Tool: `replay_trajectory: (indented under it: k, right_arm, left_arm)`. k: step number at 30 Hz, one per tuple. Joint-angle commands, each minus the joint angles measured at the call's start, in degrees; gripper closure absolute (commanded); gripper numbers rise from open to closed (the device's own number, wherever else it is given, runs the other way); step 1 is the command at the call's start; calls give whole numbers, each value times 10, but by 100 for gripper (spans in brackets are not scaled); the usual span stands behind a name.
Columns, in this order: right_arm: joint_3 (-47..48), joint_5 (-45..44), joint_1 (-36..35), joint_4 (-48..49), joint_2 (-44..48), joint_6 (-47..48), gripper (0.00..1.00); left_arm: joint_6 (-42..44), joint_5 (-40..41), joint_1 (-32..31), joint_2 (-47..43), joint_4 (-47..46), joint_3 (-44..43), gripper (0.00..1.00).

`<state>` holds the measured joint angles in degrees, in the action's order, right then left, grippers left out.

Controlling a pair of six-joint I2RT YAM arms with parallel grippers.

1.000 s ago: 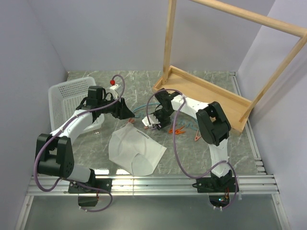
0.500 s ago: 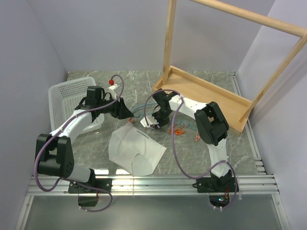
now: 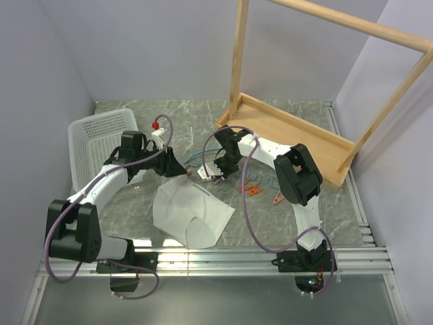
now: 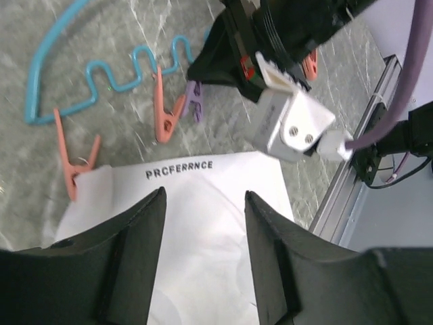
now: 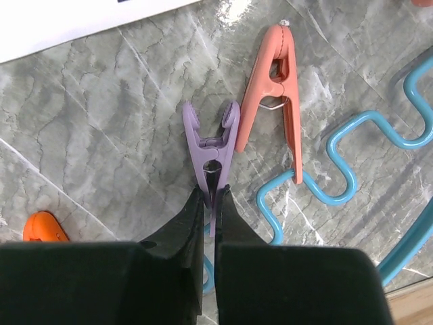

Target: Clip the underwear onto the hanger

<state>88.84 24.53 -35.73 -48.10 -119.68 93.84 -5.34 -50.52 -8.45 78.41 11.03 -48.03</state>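
Observation:
The white underwear (image 3: pixel 193 213) lies flat on the marble table, its printed waistband toward the hanger; it fills the lower left wrist view (image 4: pixel 203 237). The teal hanger (image 4: pixel 108 68) lies on the table beyond it, with orange-red clips (image 4: pixel 162 112) and a purple clip (image 4: pixel 195 108) on its wavy bar. My left gripper (image 4: pixel 203 196) hovers open over the waistband, nothing between its fingers. My right gripper (image 5: pixel 210 193) is shut on the handle end of the purple clip (image 5: pixel 211 145), beside an orange clip (image 5: pixel 270 74) on the hanger (image 5: pixel 338 156).
A white perforated basket (image 3: pixel 95 135) stands at the back left. The wooden rack frame (image 3: pixel 291 135) stands at the back right. Orange clips (image 3: pixel 252 188) sit on the hanger's wavy bar right of my right gripper (image 3: pixel 215 172). A metal rail (image 3: pixel 216 261) runs along the near edge.
My right gripper has closed on the purple clip's handles. My left gripper has shifted slightly toward the underwear's waistband and stays open.

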Motion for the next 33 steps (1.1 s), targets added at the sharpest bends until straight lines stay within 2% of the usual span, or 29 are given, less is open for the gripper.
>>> replay_trajectory:
  k: [1,2,3,5,6,9,12,16,19,30,33]
  right_arm:
    - [17,12,0,-5,1,-16,100]
    - [22,11,0,-7,-1,-17,100]
    - [27,10,0,-11,-7,-18,100]
    - [42,7,0,-23,-18,-26,100]
    - [47,7,0,-28,-21,-29,100]
    - [61,7,0,-37,-30,-42,100]
    - [74,9,0,-47,-36,-48,100]
    - [98,18,0,-62,-43,-57,100]
    - [107,13,-1,-79,-50,-60,100]
    - [92,3,-1,-78,-37,-55,100]
    - [96,6,0,-82,-39,-56,100]
  left_arm:
    - [7,2,-10,-50,2,32,46]
    - [26,-2,-17,-73,12,43,46]
    - [94,0,-25,-87,31,48,47]
    - [178,13,-64,-142,55,64,47]
    - [258,33,-79,-162,72,71,47]
    - [380,52,-150,-229,106,99,46]
    - [419,81,-225,-260,114,123,45]
    - [433,154,-304,-262,68,164,44]
    - [431,173,-333,-243,15,175,45]
    - [362,278,-462,-102,-135,146,45]
    - [341,310,-484,-63,-152,130,43]
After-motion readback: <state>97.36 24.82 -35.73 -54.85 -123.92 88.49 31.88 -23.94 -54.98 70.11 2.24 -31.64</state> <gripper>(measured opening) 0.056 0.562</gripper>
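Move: The right end of the underwear's waistband lies some 12 cm back and 15 cm to the right of my left hand, and about 14 cm below. At about that depth, the salmon clip on the waistband's left end is nearly straight under that hand, the purple clip about 9 cm right and 1 cm back, the orange clips roughly 19 cm right and 5 cm back. From my right hand, the waistband's right end is about 11 cm back, 6 cm left, slightly lower. I swing my empty left hand back about 15 cm and some 11 cm to the right, rising slightly before sinking about 8 cm over the underwear towards its right side. On the way I roll the wrist strongly, ending with the half-open fingers aimed right and more steeply down. My right hand keeps the purple clip's handles squeezed, turning clockwise barely 5 degrees. ##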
